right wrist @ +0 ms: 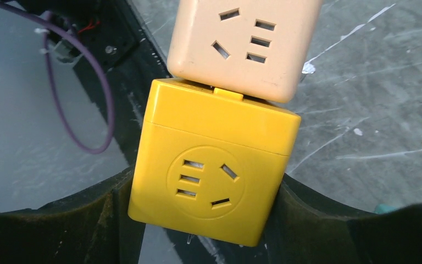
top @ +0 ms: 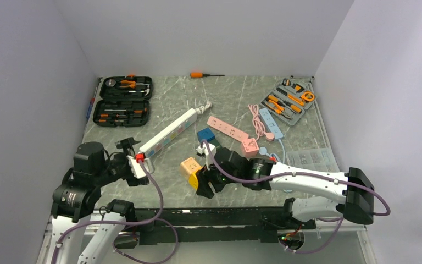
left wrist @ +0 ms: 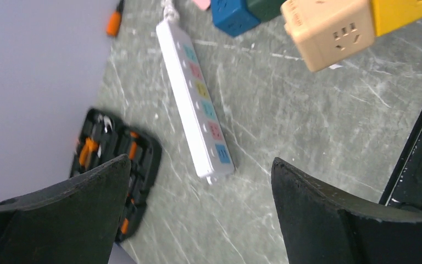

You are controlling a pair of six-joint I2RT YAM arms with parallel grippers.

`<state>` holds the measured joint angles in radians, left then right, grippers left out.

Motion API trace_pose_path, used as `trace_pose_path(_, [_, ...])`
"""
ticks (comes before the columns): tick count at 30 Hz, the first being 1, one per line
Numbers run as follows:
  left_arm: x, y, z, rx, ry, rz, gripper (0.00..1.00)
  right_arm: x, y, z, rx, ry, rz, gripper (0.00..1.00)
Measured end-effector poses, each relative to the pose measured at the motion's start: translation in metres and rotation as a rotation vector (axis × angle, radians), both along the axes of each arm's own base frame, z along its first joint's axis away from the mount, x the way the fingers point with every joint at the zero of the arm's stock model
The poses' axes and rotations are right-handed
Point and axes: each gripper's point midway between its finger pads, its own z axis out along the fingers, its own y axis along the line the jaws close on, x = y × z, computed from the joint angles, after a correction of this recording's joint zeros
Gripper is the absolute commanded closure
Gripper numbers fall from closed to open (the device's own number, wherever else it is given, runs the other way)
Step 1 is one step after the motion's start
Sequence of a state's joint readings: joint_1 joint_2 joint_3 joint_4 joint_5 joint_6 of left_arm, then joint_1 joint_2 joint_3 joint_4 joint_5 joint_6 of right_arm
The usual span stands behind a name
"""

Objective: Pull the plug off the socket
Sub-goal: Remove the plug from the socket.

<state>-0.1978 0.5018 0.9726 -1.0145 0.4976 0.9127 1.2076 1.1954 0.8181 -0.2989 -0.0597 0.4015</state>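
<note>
A yellow cube plug (right wrist: 214, 176) is joined to a beige cube socket (right wrist: 244, 44) near the table's front edge. My right gripper (right wrist: 206, 192) is shut on the yellow cube, its black fingers (right wrist: 88, 220) pressed against two opposite sides. In the top view the yellow cube (top: 194, 180) sits just in front of the beige cube (top: 189, 165), with the right gripper (top: 203, 184) around it. My left gripper (top: 134, 157) stands open to the left, holding nothing. The left wrist view shows the left gripper (left wrist: 200, 162) wide apart above the table, with the beige cube (left wrist: 335, 30) and the yellow cube (left wrist: 404, 14) far off.
A white power strip (top: 170, 132) lies diagonally between the arms. Behind are a blue cube (top: 205, 135), a pink power strip (top: 228, 129), two open tool kits (top: 125, 102) (top: 287, 102), a screwdriver (top: 200, 74) and a clear parts box (top: 312, 158). A black rail (top: 220, 212) edges the front.
</note>
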Motion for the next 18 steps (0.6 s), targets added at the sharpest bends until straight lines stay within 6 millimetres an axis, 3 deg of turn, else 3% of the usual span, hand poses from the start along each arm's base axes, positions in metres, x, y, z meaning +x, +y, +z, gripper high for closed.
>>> trace_pose_path(8, [-0.025, -0.033, -0.006, 0.025, -0.043, -0.332, 0.01, -0.006, 0.009, 0.031, 0.044, 0.185, 0.089, 1.00])
trace_pose_path(18, [-0.024, -0.060, -0.023, -0.058, -0.143, -0.493, 0.01, -0.022, 0.010, 0.060, 0.067, 0.231, 0.182, 1.00])
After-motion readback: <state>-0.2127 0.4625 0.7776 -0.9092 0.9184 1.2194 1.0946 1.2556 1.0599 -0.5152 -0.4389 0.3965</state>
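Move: The peach cube, still joined to the yellow cube in the right gripper, is about 15 cm to the left hand's right, level fore and aft and some 8 cm lower; the yellow cube is about 3 cm back and 18 cm right of that hand, 10 cm below. The white power strip's middle is roughly 13 cm ahead, 4 cm right and 23 cm down. From the right hand, the peach cube sits about 3 cm forward, 3 cm left and 2 cm up, the blue cube about 15 cm ahead, 3 cm right and 11 cm below. The joined peach and yellow cubes, already clear of the table, are carried about 6 cm higher and slightly back by the right hand, which keeps its pinch on the yellow one and rolls modestly. Meanwhile the left hand, wide open, swings some 6 cm right towards the peach cube, easing back and down a little while turning clockwise nearly 30 degrees to face it. ##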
